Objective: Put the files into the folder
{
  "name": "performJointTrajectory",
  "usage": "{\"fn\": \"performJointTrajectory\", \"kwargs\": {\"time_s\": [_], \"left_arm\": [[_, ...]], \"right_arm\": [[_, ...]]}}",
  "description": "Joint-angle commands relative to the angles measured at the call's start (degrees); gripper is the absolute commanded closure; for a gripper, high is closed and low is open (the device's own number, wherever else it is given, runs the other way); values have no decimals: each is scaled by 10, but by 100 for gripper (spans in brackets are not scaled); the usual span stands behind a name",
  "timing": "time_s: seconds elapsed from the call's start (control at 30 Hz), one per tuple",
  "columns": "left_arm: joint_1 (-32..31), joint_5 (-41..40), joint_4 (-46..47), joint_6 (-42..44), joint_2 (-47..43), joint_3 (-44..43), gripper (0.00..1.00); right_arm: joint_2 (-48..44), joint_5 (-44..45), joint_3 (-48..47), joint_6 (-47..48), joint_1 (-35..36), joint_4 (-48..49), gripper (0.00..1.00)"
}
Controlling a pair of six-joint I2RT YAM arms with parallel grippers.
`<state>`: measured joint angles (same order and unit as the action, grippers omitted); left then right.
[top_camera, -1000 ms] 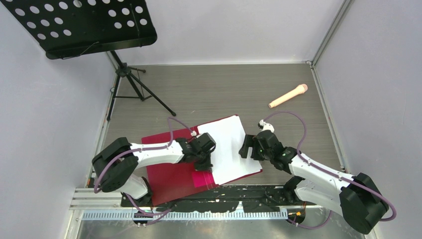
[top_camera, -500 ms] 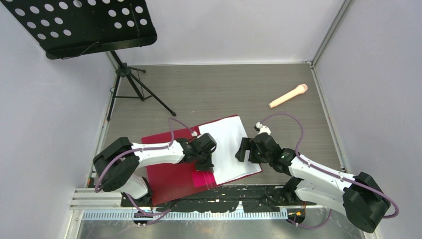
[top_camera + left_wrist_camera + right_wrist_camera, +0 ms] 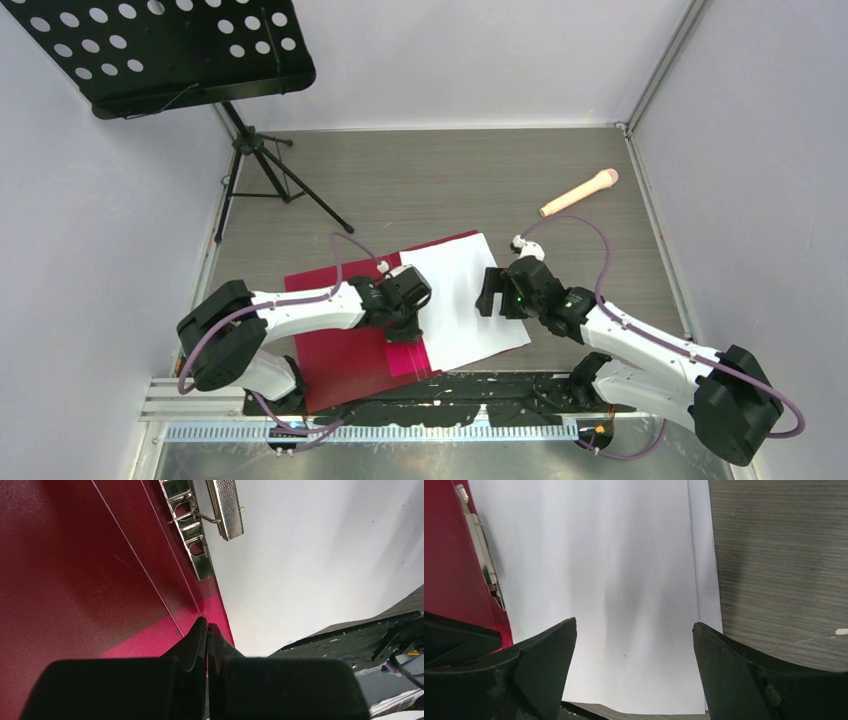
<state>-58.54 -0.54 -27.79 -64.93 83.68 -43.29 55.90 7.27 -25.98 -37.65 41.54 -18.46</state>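
The folder (image 3: pixel 335 345) lies open and flat near the table's front, dark red, with a pink patch (image 3: pixel 165 636) by its spine. The white files (image 3: pixel 462 295) lie on its right half, next to the metal spine clip (image 3: pixel 192 540). My left gripper (image 3: pixel 404 325) is shut with nothing between its fingers. Its tips (image 3: pixel 206 626) rest low at the pink patch, by the near left corner of the files (image 3: pixel 310 555). My right gripper (image 3: pixel 489 293) stands open over the right edge of the files (image 3: pixel 599 555), holding nothing.
A beige microphone (image 3: pixel 580 192) lies at the back right of the wooden table (image 3: pixel 450 180). A black music stand (image 3: pixel 170 50) on tripod legs (image 3: pixel 265 170) stands at the back left. A black strip (image 3: pixel 450 385) runs along the near edge.
My right gripper drifted a little left over the files, then slightly up, staying open. The left gripper shifted slightly left and back, still shut.
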Motion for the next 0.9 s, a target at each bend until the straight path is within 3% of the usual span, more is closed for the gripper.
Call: {"fn": "performJointTrajectory", "kwargs": {"time_s": [0.0, 0.2, 0.53, 0.87], "left_arm": [[-3, -29, -22, 13, -22, -24, 100], [3, -30, -22, 21, -6, -32, 100], [19, -30, -20, 39, 15, -39, 100], [21, -20, -6, 43, 39, -41, 100]], "right_arm": [[-1, 0, -41, 18, 1, -5, 7], [54, -7, -42, 67, -45, 49, 1], [139, -64, -27, 81, -94, 194, 5], [119, -11, -3, 78, -95, 189, 5]]}}
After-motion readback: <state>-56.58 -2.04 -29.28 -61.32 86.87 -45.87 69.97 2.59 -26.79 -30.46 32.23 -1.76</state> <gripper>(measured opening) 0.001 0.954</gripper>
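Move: The middle of the papers' right edge lies about 8 cm ahead of the open right hand, 2 cm to its right and 4 cm lower. The metal clip is some 4 cm ahead and 19 cm to the left of that hand; the pink pocket is about 8 cm back and 21 cm to its left. From the closed left hand, the middle of the same paper edge is roughly 14 cm ahead and 22 cm to the right. The right hand, fingers still wide open, first rises about 1.5 cm, then reaches some 6 cm forward beside the papers' right edge while sinking to about 1.5 cm below its starting height, so that its right fingertip comes to the edge; whether it touches can't be seen. Meanwhile the left hand, still shut, makes a low hop of about 1.5 cm forward beside the folder's spine towards the metal clip, coming down again just short of its near end. ##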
